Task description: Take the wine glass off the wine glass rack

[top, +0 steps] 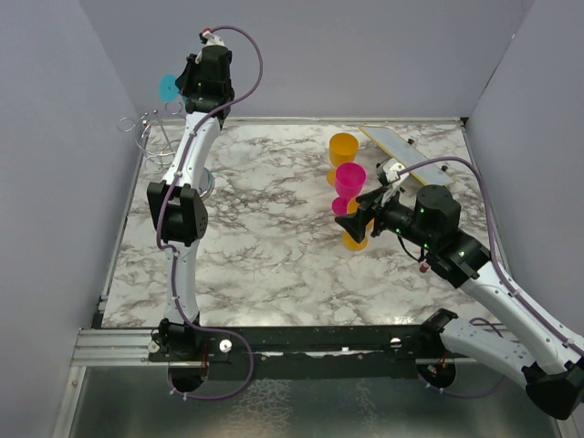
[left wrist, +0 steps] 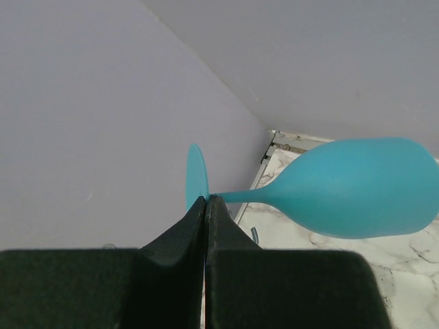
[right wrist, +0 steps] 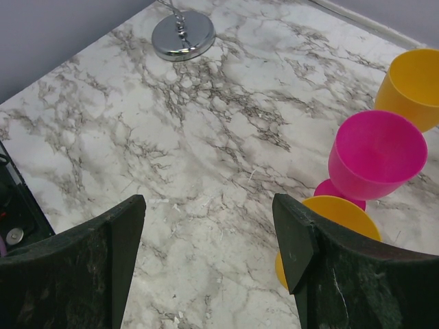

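My left gripper (left wrist: 206,199) is shut on the thin stem of a turquoise wine glass (left wrist: 357,186), right by its round foot. The glass lies sideways in the air with its bowl to the right. From above, the glass (top: 167,88) and left gripper (top: 189,85) are raised near the back-left corner. They are above and behind the curled hoops of the wine glass rack (top: 149,128). The rack's shiny disc base (right wrist: 183,35) rests on the marble. My right gripper (right wrist: 209,205) is open and empty over the table's right half.
A pink glass (top: 349,178) and a yellow glass (top: 343,148) stand at centre right, with another yellow glass (top: 356,239) just under my right gripper (top: 351,224). A flat board (top: 401,151) lies at the back right. Walls close in the left, back and right.
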Robot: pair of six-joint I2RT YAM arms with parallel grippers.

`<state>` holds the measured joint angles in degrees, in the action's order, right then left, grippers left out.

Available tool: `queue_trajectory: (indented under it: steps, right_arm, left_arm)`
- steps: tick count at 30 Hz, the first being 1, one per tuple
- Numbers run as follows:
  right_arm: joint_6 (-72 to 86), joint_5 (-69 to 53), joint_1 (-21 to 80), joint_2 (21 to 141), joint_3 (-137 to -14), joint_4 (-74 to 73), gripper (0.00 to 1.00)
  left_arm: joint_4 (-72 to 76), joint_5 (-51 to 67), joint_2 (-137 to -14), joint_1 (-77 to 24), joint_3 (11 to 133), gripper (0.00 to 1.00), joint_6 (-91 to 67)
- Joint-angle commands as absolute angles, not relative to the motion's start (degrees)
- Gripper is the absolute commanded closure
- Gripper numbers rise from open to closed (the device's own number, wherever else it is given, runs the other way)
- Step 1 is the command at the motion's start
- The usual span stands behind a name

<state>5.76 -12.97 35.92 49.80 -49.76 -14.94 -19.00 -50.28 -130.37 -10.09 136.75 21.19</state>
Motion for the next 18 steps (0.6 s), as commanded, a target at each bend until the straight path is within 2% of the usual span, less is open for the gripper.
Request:
queue_trajectory:
  steps: [1, 9, 18]
  right_arm:
    - [5.71, -13.47, 36.10, 49.85, -50.63, -13.55, 0.25]
    - [5.67, -14.11, 36.12, 50.77, -52.96, -15.02, 0.25]
    - [9.20, -16.05, 36.12, 49.20, -54.88, -14.99, 0.25]
  left_arm:
    - [-15.82, -51.92, -131.12, -10.74, 139.05, 1.00, 22.13]
    - [-17.78, -47.69, -123.22, -13.20, 138.41, 1.00, 14.83]
    - [-25.24, -32.42, -108.34, -13.66, 135.97, 1.00, -3.58]
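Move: The left gripper already pinches the blue wine glass by the stem close to its foot, bowl towards the right. The open right gripper, where earlier glasses went, is roughly 37 cm back, 48 cm to the right and 5 cm lower; the near yellow glass stands right by it, 36 cm back, 52 cm right, 24 cm below the left hand. The rack is about 13 cm back, almost level sideways, its middle 16 cm lower. From the right hand, the blue glass is about 40 cm ahead, 43 cm left, slightly higher. Keeping its pinch on the blue glass's stem, the left hand eases off slowly to the right and then sweeps faster up, with some right and finally a little back, about 9 cm up and 6 cm right in all, away from the rack. As it climbs, the wrist turns some 20 degrees, rolling so the bowl side rises and swinging the fingers clockwise to point more straight ahead, while the right gripper stays open and about in place, lifting only slightly at the end. ##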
